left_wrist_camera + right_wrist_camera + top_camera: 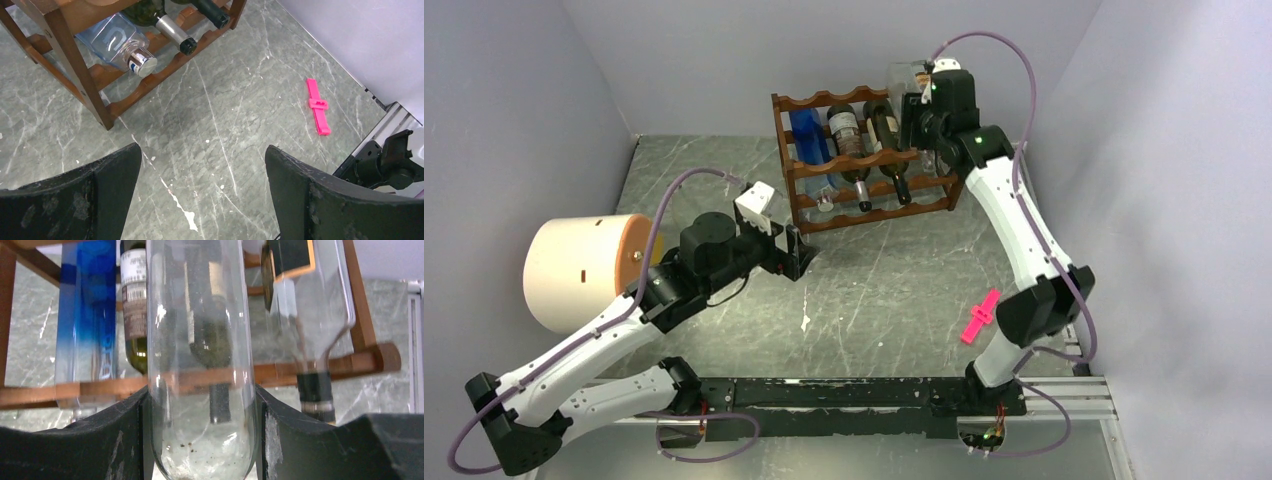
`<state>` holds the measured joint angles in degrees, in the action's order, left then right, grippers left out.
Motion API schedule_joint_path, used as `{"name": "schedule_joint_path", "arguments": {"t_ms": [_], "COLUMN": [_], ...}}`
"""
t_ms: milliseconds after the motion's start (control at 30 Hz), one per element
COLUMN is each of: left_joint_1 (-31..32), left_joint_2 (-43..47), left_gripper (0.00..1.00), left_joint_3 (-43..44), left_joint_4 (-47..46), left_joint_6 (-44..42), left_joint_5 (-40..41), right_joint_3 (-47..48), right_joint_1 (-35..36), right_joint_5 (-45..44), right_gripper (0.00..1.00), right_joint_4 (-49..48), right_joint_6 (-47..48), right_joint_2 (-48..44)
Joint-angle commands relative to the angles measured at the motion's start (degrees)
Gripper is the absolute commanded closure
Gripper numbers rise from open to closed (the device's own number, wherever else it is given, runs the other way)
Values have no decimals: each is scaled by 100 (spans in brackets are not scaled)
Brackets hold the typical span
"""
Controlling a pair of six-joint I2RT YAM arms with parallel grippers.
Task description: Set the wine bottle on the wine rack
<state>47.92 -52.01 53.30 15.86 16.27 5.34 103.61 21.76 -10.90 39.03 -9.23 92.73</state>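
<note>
The wine rack is reddish-brown wood with wavy rails and stands at the back of the table. It holds a blue bottle and two dark bottles. My right gripper is at the rack's upper right corner, shut on a clear glass wine bottle. In the right wrist view the wine bottle stands between both fingers, its rounded end low in the jaws, with the rack's rail behind it. My left gripper hangs open over the table in front of the rack's left leg, nothing between its fingers.
A cream cylinder lies at the left wall beside my left arm. A pink clip lies on the table by the right arm's elbow, the same pink clip showing in the left wrist view. Another clear bottle lies in the rack on the right. Walls close in on three sides.
</note>
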Motion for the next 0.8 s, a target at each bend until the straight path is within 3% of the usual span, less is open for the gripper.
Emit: {"name": "schedule_joint_path", "arguments": {"t_ms": [0,167,400,767], "left_joint_1": [-10,-10,-11,-9], "left_joint_2": [159,240,255,250], "left_gripper": [3,3,3,3], "left_joint_3": [-74,-171,-147,-160], "left_joint_4": [47,72,39,-79], "left_joint_6": [27,206,31,-91], "left_joint_5": [-58,-402,-621,-799], "right_joint_3": [1133,1571,1461,1959], "right_joint_1": [-137,-137,-152,-161], "right_joint_5": [684,590,298,268], "right_gripper": [100,100,100,100], "right_joint_4": [-237,-215,-762,-515], "right_joint_6": [313,411,428,310], "right_joint_2": [642,1214,1466,2172]}}
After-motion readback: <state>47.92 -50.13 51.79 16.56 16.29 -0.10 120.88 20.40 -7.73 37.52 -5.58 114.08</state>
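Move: The right hand already holds the clear glass bottle. Its likely place, the free upper slot of the wine rack, has its middle roughly 11 cm ahead, 4 cm left and 9 cm below. The black-label bottle lies about 11 cm ahead, 7 cm right and 6 cm down; the second dark wine bottle lies under the slot, 11 cm ahead, 4 cm left and 17 cm down. From the empty left hand the slot is some 32 cm ahead, 16 cm right and 5 cm lower. Keeping its grip on the clear bottle, the right hand carries it on over the wine rack, first forward and some 3 cm to the left, away from the black-label bottle and towards the upper slot above the second dark wine bottle. The leftward part then nearly stops and the hand goes on forward while sinking, about 9 cm forward and 5 cm down in all, the wrist barely turning. ##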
